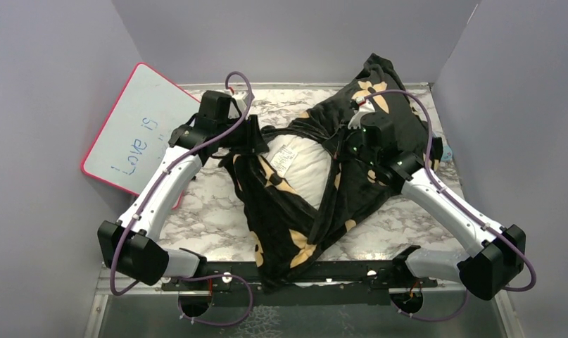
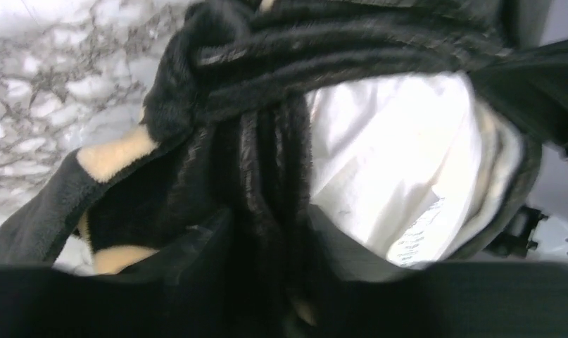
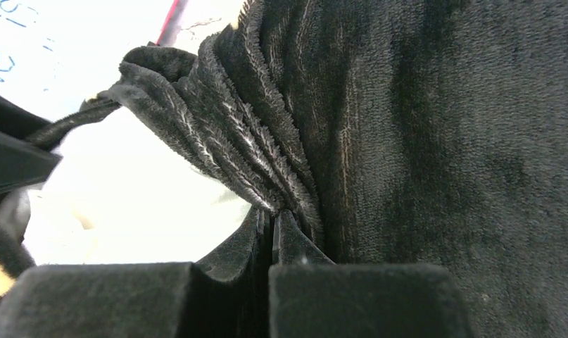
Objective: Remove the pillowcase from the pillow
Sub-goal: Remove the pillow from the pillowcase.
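The black pillowcase [image 1: 288,225] with tan flower motifs lies crumpled across the marble table, its mouth stretched open. The off-white pillow [image 1: 309,169] shows through that opening, its white tag [image 1: 284,159] facing up. My left gripper [image 1: 257,141] is at the left rim of the opening. In the left wrist view a thick rope of black pillowcase fabric [image 2: 267,105] fills the gap of the left gripper [image 2: 274,282], beside the pillow [image 2: 386,148]. My right gripper [image 1: 348,138] is at the right rim. The right wrist view shows the right gripper [image 3: 272,225] pinching a pillowcase fold [image 3: 407,141].
A pink-rimmed whiteboard [image 1: 136,130] with blue writing leans at the back left, close behind the left arm. Grey walls enclose the table on three sides. The pillowcase's lower end hangs over the front rail [image 1: 351,271] between the arm bases.
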Robot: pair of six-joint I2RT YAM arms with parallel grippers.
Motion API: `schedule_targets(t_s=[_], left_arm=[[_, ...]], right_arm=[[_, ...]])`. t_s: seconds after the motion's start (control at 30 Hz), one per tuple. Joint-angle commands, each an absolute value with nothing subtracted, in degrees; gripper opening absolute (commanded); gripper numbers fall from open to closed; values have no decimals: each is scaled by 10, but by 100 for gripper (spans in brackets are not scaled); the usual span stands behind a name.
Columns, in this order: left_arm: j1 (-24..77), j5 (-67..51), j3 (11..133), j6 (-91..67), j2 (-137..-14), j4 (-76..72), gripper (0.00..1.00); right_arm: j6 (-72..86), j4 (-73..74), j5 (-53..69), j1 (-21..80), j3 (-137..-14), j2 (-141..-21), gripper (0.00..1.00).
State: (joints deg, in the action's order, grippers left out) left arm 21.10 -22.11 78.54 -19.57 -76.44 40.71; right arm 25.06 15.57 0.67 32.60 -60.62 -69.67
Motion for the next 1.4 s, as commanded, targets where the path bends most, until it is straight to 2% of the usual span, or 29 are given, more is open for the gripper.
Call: schedule_targets(t_s=[0.0,0.03,0.07,0.17,0.23,0.37,0.47,0.57,0.63,0.77,0.93,1.1,1.2,1.3,1.33,1.37], left_arm=[[211,-240,759,-160,-744,455,24],[211,-195,759,-158,-743,466,7],[211,-141,759,-161,-740,477,0],[194,22,764,-172,-721,500,0],[133,54,771,-176,-701,504,0],[-28,-46,753,-168,-674,479,0],[-49,-171,695,-175,-684,455,0],[-49,-255,625,-197,-675,395,0],[-49,-264,625,-199,-683,376,0],[-48,-271,688,-203,-726,365,0],[-26,-269,796,-212,-797,354,0],[67,-218,907,-211,-877,360,0],[87,-204,954,-210,-920,373,0],[91,-160,979,-193,-929,406,0],[91,-142,976,-186,-924,415,5],[91,-122,969,-181,-915,424,15]], right_arm=[[251,246,-15,325,-595,-695,1],[250,250,-34,325,-600,-695,1],[250,256,-63,325,-608,-696,1],[243,282,-160,320,-634,-697,1],[231,291,-179,300,-648,-696,1],[217,293,-159,270,-647,-691,1],[219,289,-89,269,-638,-686,1],[208,267,55,270,-632,-673,1],[210,285,139,270,-651,-672,10],[220,326,222,279,-671,-657,45],[241,373,204,330,-657,-623,66],[295,340,139,439,-637,-633,70],[310,326,67,523,-673,-674,70],[315,326,-9,565,-718,-732,72],[319,324,-45,569,-727,-752,72],[321,316,-76,571,-732,-772,72]])
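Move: The pillowcase's left rim lies between the left hand's half-open fingers, about 2 cm below and 1 cm back; the bared white pillow is some 11 cm to its right, 5 cm back and 5 cm down. The right hand still holds the opening's right rim; from it the pillowcase's near flap, its next goal, is about 15 cm back, 8 cm left and 8 cm lower, and the pillow 9 cm left, 5 cm back, 4 cm down. The left fingers finish closing on the pillowcase's left rim and drag it about 11 cm left, dipping slightly, then some 12 cm forward and partly back right. Still pinching the other rim, the right hand tugs a couple of centimetres right and up, lets go, and swings open-fingered about 15 cm back, then left, over the near flap, turning some 25 degrees counter-clockwise. ##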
